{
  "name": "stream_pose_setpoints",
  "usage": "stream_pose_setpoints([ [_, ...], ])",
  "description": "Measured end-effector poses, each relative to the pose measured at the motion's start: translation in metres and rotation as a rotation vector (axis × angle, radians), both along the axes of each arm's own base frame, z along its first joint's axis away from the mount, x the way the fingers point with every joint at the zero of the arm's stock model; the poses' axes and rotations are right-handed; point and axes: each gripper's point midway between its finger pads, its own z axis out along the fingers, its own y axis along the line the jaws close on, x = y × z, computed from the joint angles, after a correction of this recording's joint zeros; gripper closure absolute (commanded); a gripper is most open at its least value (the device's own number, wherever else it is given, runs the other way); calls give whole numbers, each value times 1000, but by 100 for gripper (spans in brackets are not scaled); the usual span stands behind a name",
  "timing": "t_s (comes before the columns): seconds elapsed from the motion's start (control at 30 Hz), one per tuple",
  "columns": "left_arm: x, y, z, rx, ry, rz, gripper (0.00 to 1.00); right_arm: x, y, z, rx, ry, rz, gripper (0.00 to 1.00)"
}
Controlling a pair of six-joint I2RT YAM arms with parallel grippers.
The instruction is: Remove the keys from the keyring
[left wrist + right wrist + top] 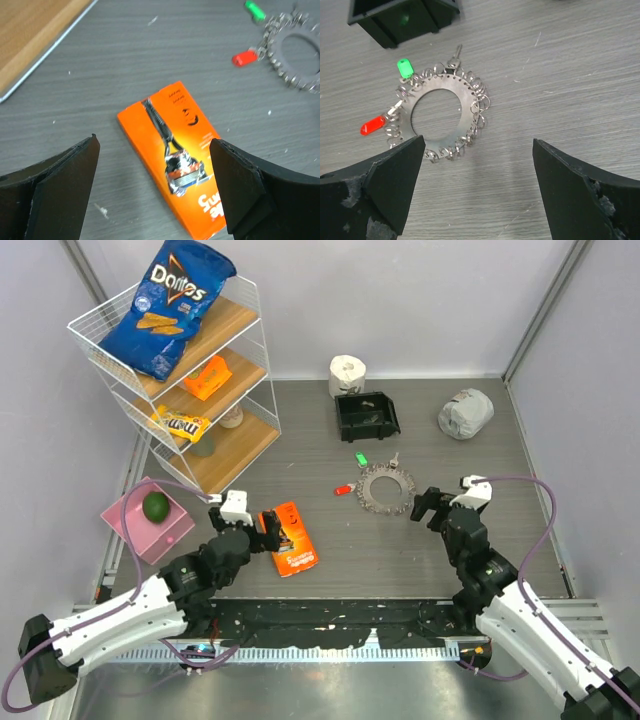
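The keyring (386,490) is a flat silvery ring lying on the grey table, with many small wire loops round its rim; it also shows in the right wrist view (440,112) and the left wrist view (295,57). A green-headed key (405,67), a red-headed key (372,125) and a plain silvery key (454,56) hang on it. My right gripper (436,508) is open and empty, just right of the ring, above the table (485,190). My left gripper (262,530) is open and empty, over an orange razor box (177,150).
A black bin (366,415) and a white toilet roll (347,372) stand behind the ring. A crumpled grey bag (465,413) lies at the back right. A wire shelf rack (190,370) with snacks stands at the back left. A pink tray with an avocado (155,506) lies at the left.
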Motion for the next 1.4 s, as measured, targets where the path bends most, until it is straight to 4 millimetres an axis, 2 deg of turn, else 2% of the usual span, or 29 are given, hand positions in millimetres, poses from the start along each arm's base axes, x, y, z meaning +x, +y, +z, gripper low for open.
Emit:
stream_pose_setpoints([
  [0.2, 16, -8, 30, -50, -80, 42, 0, 1, 0, -13, -29, 52, -3, 5],
  [0.33, 25, -20, 35, -26, -117, 15, 0, 2, 1, -15, -28, 59, -2, 4],
  [0.4, 30, -29, 37, -7, -134, -7, 1, 3, 3, -13, -20, 50, 6, 0],
  [0.53, 46, -55, 43, 89, -143, -69, 0, 7, 17, -12, 18, 2, 72, 0],
  [0.57, 51, -64, 49, 108, -144, -86, 0, 6, 20, -14, 20, -1, 91, 3],
  [0.67, 69, -94, 76, 130, -167, -126, 0, 5, 30, -19, 19, -9, 158, 6],
  [0.77, 86, -118, 98, 110, -203, -162, 0, 8, 47, -19, 4, 13, 250, 14],
  [0.8, 90, -121, 100, 109, -209, -170, 0, 9, 51, -18, -1, 20, 268, 17],
  [0.83, 95, -121, 98, 112, -205, -174, 0, 12, 57, -18, -11, 43, 292, 24],
  [0.9, 102, -118, 87, 128, -179, -172, 0, 23, 71, -11, -26, 69, 346, 27],
  [0.97, 107, -117, 75, 145, -151, -175, 0, 35, 87, -7, -34, 94, 396, 41],
  [1.03, 108, -117, 60, 166, -111, -187, 0, 46, 103, -6, -48, 120, 454, 43],
  [1.13, 104, -119, 49, 178, -69, -205, 2, 58, 126, -11, -69, 164, 529, 45],
  [1.4, 101, -107, 54, 135, -90, -145, 5, 58, 179, -44, -235, 306, 689, 53],
])
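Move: From the right hand, the red key tag lies some 19 cm to the left, 10 cm ahead and 12 cm below. The keyring's centre is about 9 cm ahead and 10 cm left, the green key tag about 17 cm ahead and 15 cm left, and the black tray some 28 cm ahead and 14 cm left. From the left hand, the red tag is roughly 15 cm ahead and 20 cm right, while the orange box is 3 cm ahead and 8 cm right. Swing the right gripper about 17 cm left and 6 cm forward towards the red key tag, sinking late by some 4 cm; turn it some 40 degrees counter-clockwise, tip it down and bring its fingers to half open. Meanwhile carry the left gripper, still wide open, about 11 cm right and 10 cm forward towards the same tag, arching high, then dipping. Touch nothing yet. ##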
